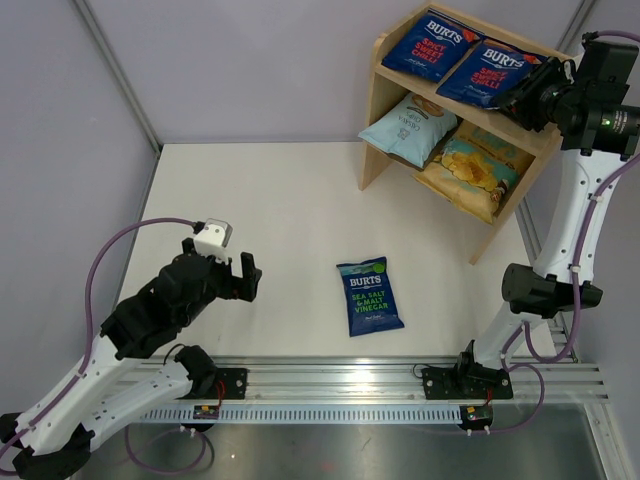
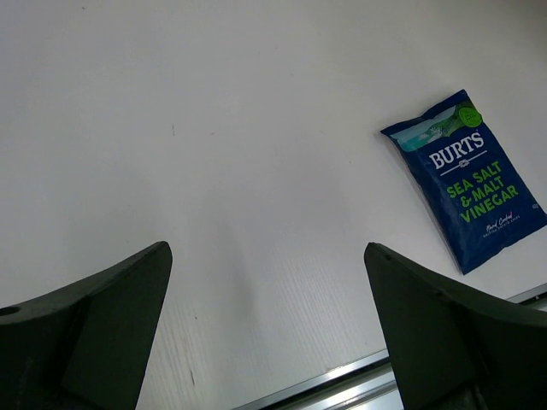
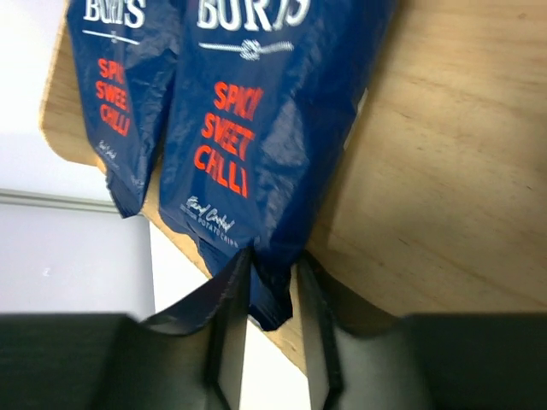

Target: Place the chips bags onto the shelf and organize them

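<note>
Two red-lettered Burts chips bags (image 1: 430, 45) (image 1: 487, 72) lie side by side on the top tier of the wooden shelf (image 1: 378, 120). A pale-blue bag (image 1: 408, 128) and a yellow bag (image 1: 470, 170) fill the lower tier. My right gripper (image 3: 272, 256) is at the top tier's right end, jaws slightly parted around the bottom corner of the right-hand Burts bag (image 3: 256, 128); one finger touches it and a thin gap shows at the other. A green-lettered Burts bag (image 1: 369, 296) (image 2: 468, 181) lies flat mid-table. My left gripper (image 2: 266, 248) hovers open left of it, holding nothing.
An aluminium rail (image 1: 330, 385) runs along the near table edge, carrying both arm bases. Grey walls enclose the table at the back and sides. The shelf stands in the far right corner, and bare wood (image 3: 444, 171) shows on its top tier right of the bags.
</note>
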`<state>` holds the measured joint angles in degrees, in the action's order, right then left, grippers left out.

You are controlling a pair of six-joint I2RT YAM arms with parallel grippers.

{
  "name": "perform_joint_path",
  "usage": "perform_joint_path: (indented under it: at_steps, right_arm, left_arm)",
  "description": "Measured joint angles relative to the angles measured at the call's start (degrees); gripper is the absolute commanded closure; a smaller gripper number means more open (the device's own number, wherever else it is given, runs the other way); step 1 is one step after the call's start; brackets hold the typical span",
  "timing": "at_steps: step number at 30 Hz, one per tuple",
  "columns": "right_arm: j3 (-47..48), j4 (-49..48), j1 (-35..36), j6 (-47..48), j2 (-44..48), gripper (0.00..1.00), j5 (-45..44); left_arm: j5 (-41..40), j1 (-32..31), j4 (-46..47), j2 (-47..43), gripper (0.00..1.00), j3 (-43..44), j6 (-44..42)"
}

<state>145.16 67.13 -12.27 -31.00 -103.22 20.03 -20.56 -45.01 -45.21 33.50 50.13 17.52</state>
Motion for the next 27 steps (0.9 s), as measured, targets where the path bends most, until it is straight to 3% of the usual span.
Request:
perform_joint_path:
  at_steps: [4,16,26,27]
  right_arm:
    - [-0.09,-1.36,-0.11,-0.09,-0.04,0.49,0.87]
    - [-0.31,0.17,-0.17,2.78,2.60,0.39,-5.75]
    - [-3.13,0.70,-0.24,4.61,8.11,0.32,-5.77]
    - [-3.13,0.90,-0.44,4.70,9.35,0.26,-5.81]
  left_arm:
    - [0.13,0.00,0.00,0.00,0.01,-0.02,0.00]
    - [0.22,0.00,0.04,0.04,0.01,0.00,0.04]
    - [1.97,0.00,3.54,2.10,0.01,-0.28,4.63]
    - [2.51,0.00,5.01,2.43,0.01,-0.72,5.40]
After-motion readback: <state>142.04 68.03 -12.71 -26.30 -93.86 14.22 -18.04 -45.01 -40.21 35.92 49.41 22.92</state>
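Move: At the right fingertips is the bottom corner of the second spicy sweet chilli bag. Its middle lies about 6 cm ahead and 3 cm left of that hand, at nearly the same height. The first chilli bag is some 11 cm ahead and 14 cm left. The sea salt bag lies on the table, about 24 cm back, 23 cm left and 44 cm below. From the left hand it lies some 24 cm right, level fore and aft, 22 cm below. Opening its fingers from nearly shut to about two-thirds, the right hand frees the chilli bag's bottom corner, hovers with small shifts, then backs away from the bag about 5 cm while rising 3 to 4 cm and rolling slightly left side down. Late on, the open left hand starts right towards the sea salt bag, about 2 cm, also rolling slightly left side down. ##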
